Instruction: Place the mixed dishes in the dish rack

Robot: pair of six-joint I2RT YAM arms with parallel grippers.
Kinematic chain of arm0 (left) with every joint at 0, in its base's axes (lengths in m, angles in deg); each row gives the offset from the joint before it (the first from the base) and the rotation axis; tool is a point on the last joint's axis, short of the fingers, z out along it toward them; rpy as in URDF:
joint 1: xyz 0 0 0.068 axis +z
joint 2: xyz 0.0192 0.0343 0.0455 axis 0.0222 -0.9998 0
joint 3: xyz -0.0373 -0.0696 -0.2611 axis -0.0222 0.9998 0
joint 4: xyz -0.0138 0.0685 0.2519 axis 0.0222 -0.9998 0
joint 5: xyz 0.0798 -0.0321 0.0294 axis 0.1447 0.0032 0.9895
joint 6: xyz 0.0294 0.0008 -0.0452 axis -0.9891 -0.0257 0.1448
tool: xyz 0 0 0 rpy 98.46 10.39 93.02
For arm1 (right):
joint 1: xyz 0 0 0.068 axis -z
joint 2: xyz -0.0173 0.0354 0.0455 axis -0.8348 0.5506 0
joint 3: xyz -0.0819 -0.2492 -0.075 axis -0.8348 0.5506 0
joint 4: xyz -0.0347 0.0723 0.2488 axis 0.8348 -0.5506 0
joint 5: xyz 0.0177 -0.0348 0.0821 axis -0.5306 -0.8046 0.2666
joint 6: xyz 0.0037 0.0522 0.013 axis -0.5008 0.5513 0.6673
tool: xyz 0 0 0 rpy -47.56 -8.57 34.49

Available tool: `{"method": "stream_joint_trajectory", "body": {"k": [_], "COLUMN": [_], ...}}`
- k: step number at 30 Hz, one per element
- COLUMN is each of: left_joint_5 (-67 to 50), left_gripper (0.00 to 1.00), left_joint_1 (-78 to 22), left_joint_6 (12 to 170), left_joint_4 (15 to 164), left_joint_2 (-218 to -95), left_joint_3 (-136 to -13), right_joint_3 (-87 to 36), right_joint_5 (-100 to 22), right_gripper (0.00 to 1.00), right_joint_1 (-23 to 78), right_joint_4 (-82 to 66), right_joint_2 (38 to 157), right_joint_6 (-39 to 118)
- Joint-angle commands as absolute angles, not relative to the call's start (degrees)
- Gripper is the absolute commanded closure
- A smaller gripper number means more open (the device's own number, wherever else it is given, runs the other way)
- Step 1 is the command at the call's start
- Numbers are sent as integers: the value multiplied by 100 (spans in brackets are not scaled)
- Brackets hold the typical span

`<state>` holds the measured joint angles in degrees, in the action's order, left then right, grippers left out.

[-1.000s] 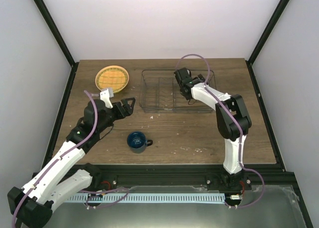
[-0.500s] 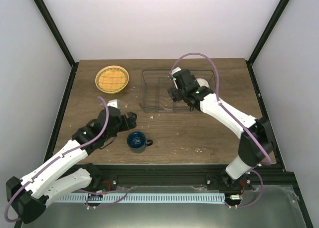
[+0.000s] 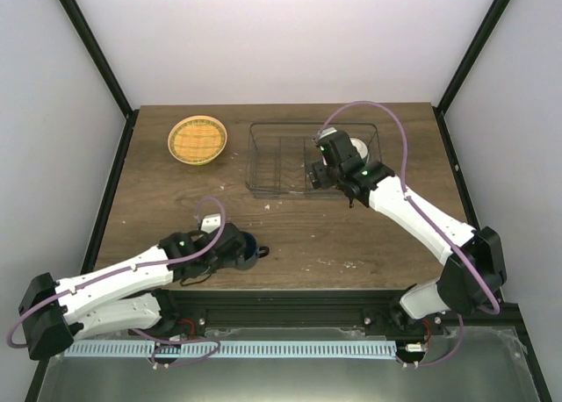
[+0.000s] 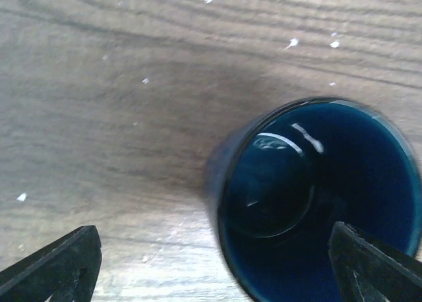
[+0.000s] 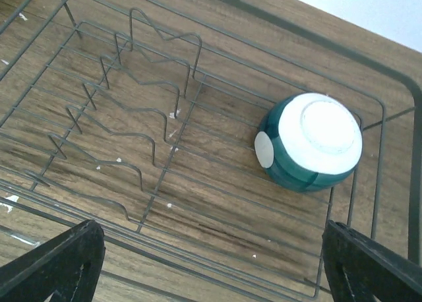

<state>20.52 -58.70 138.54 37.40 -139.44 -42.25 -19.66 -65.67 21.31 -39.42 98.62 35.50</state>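
Observation:
The dark blue mug (image 4: 316,196) stands upright on the table near the front; it also shows in the top view (image 3: 251,247). My left gripper (image 4: 214,233) is open over it, one finger (image 4: 369,262) above the mug's inside and the other (image 4: 59,266) outside to the left; in the top view the gripper (image 3: 232,245) partly hides the mug. The blue-and-white cup (image 5: 310,140) lies upside down in the dish rack (image 5: 165,117). My right gripper (image 5: 211,233) is open and empty above the rack's near side (image 3: 327,175). The yellow-orange grid plate (image 3: 198,139) lies at the back left.
The wire rack (image 3: 281,161) stands at the back middle of the wooden table (image 3: 351,235), with the cup (image 3: 352,147) in its right compartment. Black frame posts rise at the table's back corners.
My left arm swung toward the near edge and came down over the mug. My right gripper drew back from inside the rack to its near side, and the cup now shows in the rack.

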Motion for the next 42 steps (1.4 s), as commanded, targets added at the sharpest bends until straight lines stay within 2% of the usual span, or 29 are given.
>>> {"method": "stream_joint_trajectory", "body": {"k": [1,7,17,20,25,31,36,42], "left_joint_5": [2248,2187,2006,1996,2064,2039,1951,2484], "left_gripper": [5,11,14,34,68,100,100,100], "left_joint_1": [-5989,-5989,-5989,-5989,-5989,-5981,-5990,-5985], "left_joint_6": [14536,14461,14057,14050,14158,14216,13670,12758], "left_joint_4": [3222,3564,4573,4591,4575,4659,5508,6243], "left_joint_2": [-13666,-13549,-14545,-14640,-14138,-13894,-13624,-12681], "left_joint_3": [-3983,-3690,-3825,-3883,-3679,-3515,-3366,-3274], "right_joint_3": [-1918,-1806,-1700,-1658,-1616,-1596,-1502,-1147], "right_joint_5": [-6604,-6717,-6771,-6774,-6801,-6785,-6564,-4798], "right_gripper": [9,9,11,12,14,15,13,12], "right_joint_1": [2140,2135,2135,2135,2135,2135,2141,2144], "right_joint_4": [-3999,-3978,-4080,-4107,-4091,-4062,-3980,-3369], "right_joint_2": [9744,9655,9564,9511,9462,9526,9458,9036], "right_joint_6": [3719,3730,3788,3796,3800,3814,3872,4040]}}
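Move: The mug's middle is roughly 5 cm to the left gripper's right, 1 cm ahead and 5 cm down; its open mouth is already under the right-hand finger. From this gripper, the plate lies about 33 cm ahead and 11 cm left, near table height, and the dish rack's middle some 26 cm ahead and 24 cm right. From the right gripper, the mug is around 18 cm back, 18 cm left and 17 cm lower. Ease the left gripper a couple of centimetres left and back while sinking, then bring it some 3 cm right again and farther down, so the mug's left wall sits between the fingers, one inside, one outside. Close them to pinch that wall, then draw up and slightly right, keeping hold. Meanwhile, back the empty right gripper off about 2.5 cm and lower it slightly, away from the rack. ##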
